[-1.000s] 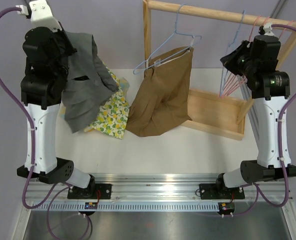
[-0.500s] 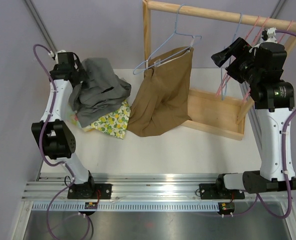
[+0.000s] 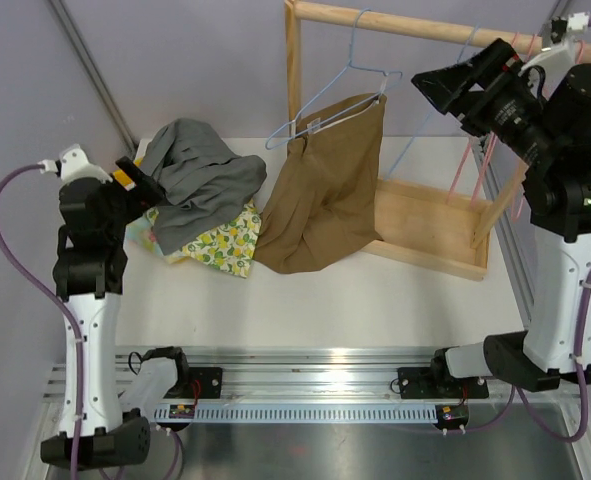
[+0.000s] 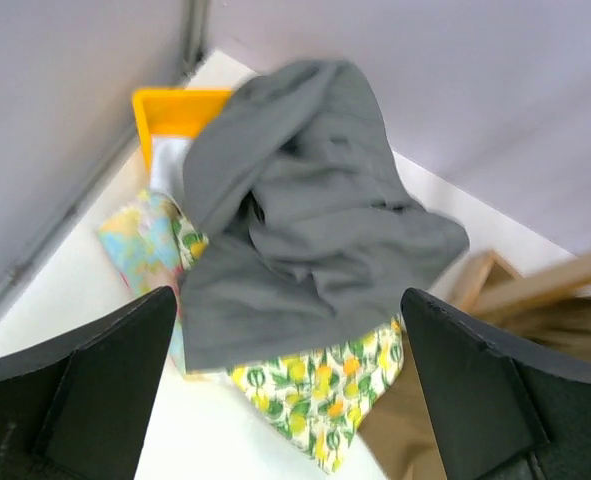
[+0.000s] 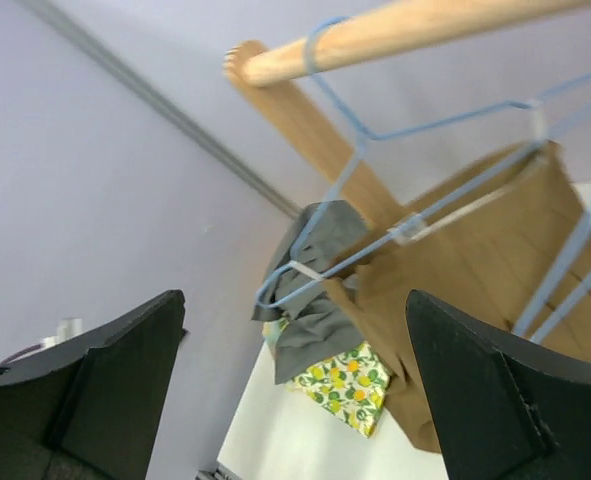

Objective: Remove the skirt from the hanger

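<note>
The brown skirt (image 3: 325,190) hangs from a light blue wire hanger (image 3: 340,95), clipped at its waist, on the wooden rail (image 3: 415,28). One side sags, and its hem rests on the table. My right gripper (image 3: 453,82) is open, up near the rail and to the right of the hanger. Its wrist view looks sideways past the hanger (image 5: 425,212) and the skirt (image 5: 475,270), and the right gripper (image 5: 295,295) holds nothing. My left gripper (image 4: 287,300) is open and empty at the left, above a crumpled grey garment (image 4: 305,220). The skirt (image 4: 400,440) shows at the lower right.
The grey garment (image 3: 200,178) lies on a lemon-print cloth (image 3: 220,240) at the table's left, over a yellow bin (image 4: 175,110). The rack's wooden base frame (image 3: 425,235) lies at the right. Pink hangers (image 3: 465,170) and another blue hanger (image 3: 415,140) hang beside the right arm.
The left gripper has let the grey garment down onto the pile, opened and come down lower. The right gripper has opened and risen toward the rail.
</note>
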Action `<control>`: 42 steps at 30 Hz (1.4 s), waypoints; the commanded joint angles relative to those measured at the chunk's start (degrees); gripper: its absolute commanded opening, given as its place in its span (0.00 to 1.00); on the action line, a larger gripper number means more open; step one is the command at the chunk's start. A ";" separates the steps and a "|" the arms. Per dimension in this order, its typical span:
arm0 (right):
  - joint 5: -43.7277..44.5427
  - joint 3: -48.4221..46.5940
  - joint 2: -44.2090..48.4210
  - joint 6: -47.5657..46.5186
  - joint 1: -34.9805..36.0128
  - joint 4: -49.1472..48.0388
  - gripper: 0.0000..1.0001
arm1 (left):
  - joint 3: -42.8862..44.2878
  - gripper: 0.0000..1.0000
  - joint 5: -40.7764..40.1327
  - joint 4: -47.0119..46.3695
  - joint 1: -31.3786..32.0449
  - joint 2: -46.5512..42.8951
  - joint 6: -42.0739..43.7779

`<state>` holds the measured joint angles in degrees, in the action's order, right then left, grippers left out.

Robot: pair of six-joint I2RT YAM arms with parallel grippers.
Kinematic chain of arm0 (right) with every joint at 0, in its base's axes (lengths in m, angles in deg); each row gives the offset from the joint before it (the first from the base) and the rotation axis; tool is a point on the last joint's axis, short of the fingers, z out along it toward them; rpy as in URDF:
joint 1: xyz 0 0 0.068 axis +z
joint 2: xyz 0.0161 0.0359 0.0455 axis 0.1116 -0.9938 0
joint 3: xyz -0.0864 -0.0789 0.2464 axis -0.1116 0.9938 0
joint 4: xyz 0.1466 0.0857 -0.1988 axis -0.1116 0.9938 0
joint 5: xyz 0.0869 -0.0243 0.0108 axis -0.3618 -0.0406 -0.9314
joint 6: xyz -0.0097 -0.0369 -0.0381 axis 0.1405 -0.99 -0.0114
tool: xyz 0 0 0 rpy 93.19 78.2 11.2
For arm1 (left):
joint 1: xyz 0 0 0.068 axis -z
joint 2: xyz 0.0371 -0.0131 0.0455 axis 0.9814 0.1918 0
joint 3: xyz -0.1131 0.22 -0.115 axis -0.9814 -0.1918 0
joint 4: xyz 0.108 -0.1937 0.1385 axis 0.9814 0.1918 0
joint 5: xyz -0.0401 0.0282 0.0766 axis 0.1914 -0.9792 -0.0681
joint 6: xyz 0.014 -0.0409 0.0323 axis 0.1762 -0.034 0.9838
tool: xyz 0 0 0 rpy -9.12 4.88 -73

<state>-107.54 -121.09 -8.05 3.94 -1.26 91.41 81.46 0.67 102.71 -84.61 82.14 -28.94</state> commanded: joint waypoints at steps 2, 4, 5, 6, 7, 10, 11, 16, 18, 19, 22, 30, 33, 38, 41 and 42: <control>-2.13 -11.21 -8.73 -1.11 8.54 1.00 1.00 | -13.19 0.99 13.02 -7.73 0.05 -5.06 -0.34; -0.36 -13.34 -12.51 -1.37 12.68 1.71 1.00 | -15.32 0.99 16.37 -12.14 0.31 -6.39 -2.80; -0.09 -14.04 -13.57 -1.20 13.65 1.62 0.99 | -15.06 0.99 17.51 -13.30 0.31 -5.87 -3.51; 0.17 -13.96 -15.06 -1.29 14.27 1.36 0.99 | -14.54 0.99 19.35 -14.44 0.75 -5.17 -4.30; 0.61 -13.70 -15.77 -1.20 15.23 1.18 1.00 | -12.71 0.99 19.89 -15.58 1.10 -2.81 -5.09; 2.54 -11.51 -17.01 -1.37 16.82 -0.04 0.99 | -7.27 0.99 20.07 -19.28 3.38 1.94 -6.68; 3.24 -9.67 -17.10 -1.46 17.26 -1.35 0.99 | -5.50 0.99 19.98 -20.68 4.26 5.18 -7.03; 6.32 -7.02 -18.32 -1.99 19.37 -4.08 0.98 | 4.78 0.99 19.98 -24.29 5.23 14.77 -9.92; 7.46 -6.06 -18.68 -2.08 19.90 -4.96 0.98 | 10.67 0.99 19.46 -24.12 7.49 19.52 -10.46; 8.42 -5.10 -18.77 -1.99 20.08 -6.27 0.98 | 12.69 0.99 19.11 -23.77 8.47 21.45 -10.11; 8.96 -4.21 -19.29 -1.29 20.17 -8.48 0.98 | 21.57 0.99 16.21 -20.97 14.09 28.13 -6.53; 10.28 -3.77 -20.44 -0.93 20.60 -10.51 0.98 | 32.85 0.99 9.44 -16.21 25.62 38.61 -3.95; 11.16 -4.03 -20.52 -1.20 20.69 -10.51 0.98 | 29.25 0.99 7.34 -17.35 29.04 35.98 -3.17; 11.69 -3.24 -21.40 -0.32 20.78 -11.91 0.98 | 15.10 0.99 6.01 -22.79 32.82 25.10 -6.50; 12.74 -3.24 -22.54 0.21 22.01 -13.14 0.97 | 10.96 0.99 3.30 -23.16 35.81 20.77 -7.12; 13.00 -3.67 -23.07 0.12 22.45 -12.88 0.97 | 10.52 0.99 2.85 -22.72 36.69 19.90 -6.77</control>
<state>-96.33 -124.36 -29.34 3.61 19.39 81.90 92.72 7.41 85.01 -50.15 107.96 -34.98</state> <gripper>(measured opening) 0.975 0.987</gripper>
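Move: The brown skirt hangs by its waistband from a blue hanger; the hanger's middle is some 12 cm ahead of the right hand, 14 cm to its left and 8 cm lower. The empty blue hanger is about 10 cm straight ahead and 8 cm below. From the left hand the waistband is roughly 12 cm ahead, 36 cm right and 6 cm up; the rack's left post is 20 cm ahead and 28 cm right, level in height. The skirt's blue hanger is reached from both sides with open fingers. The right hand swings about 14 cm left and 10 cm forward, sinking 8 cm, until the hanger's left arm lies between its fingertips, seemingly against one finger. The left hand dips, then sweeps forward, up and some 27 cm right, turning clockwise about 40 degrees, and finally draws back and down beside the hanger's left end. ##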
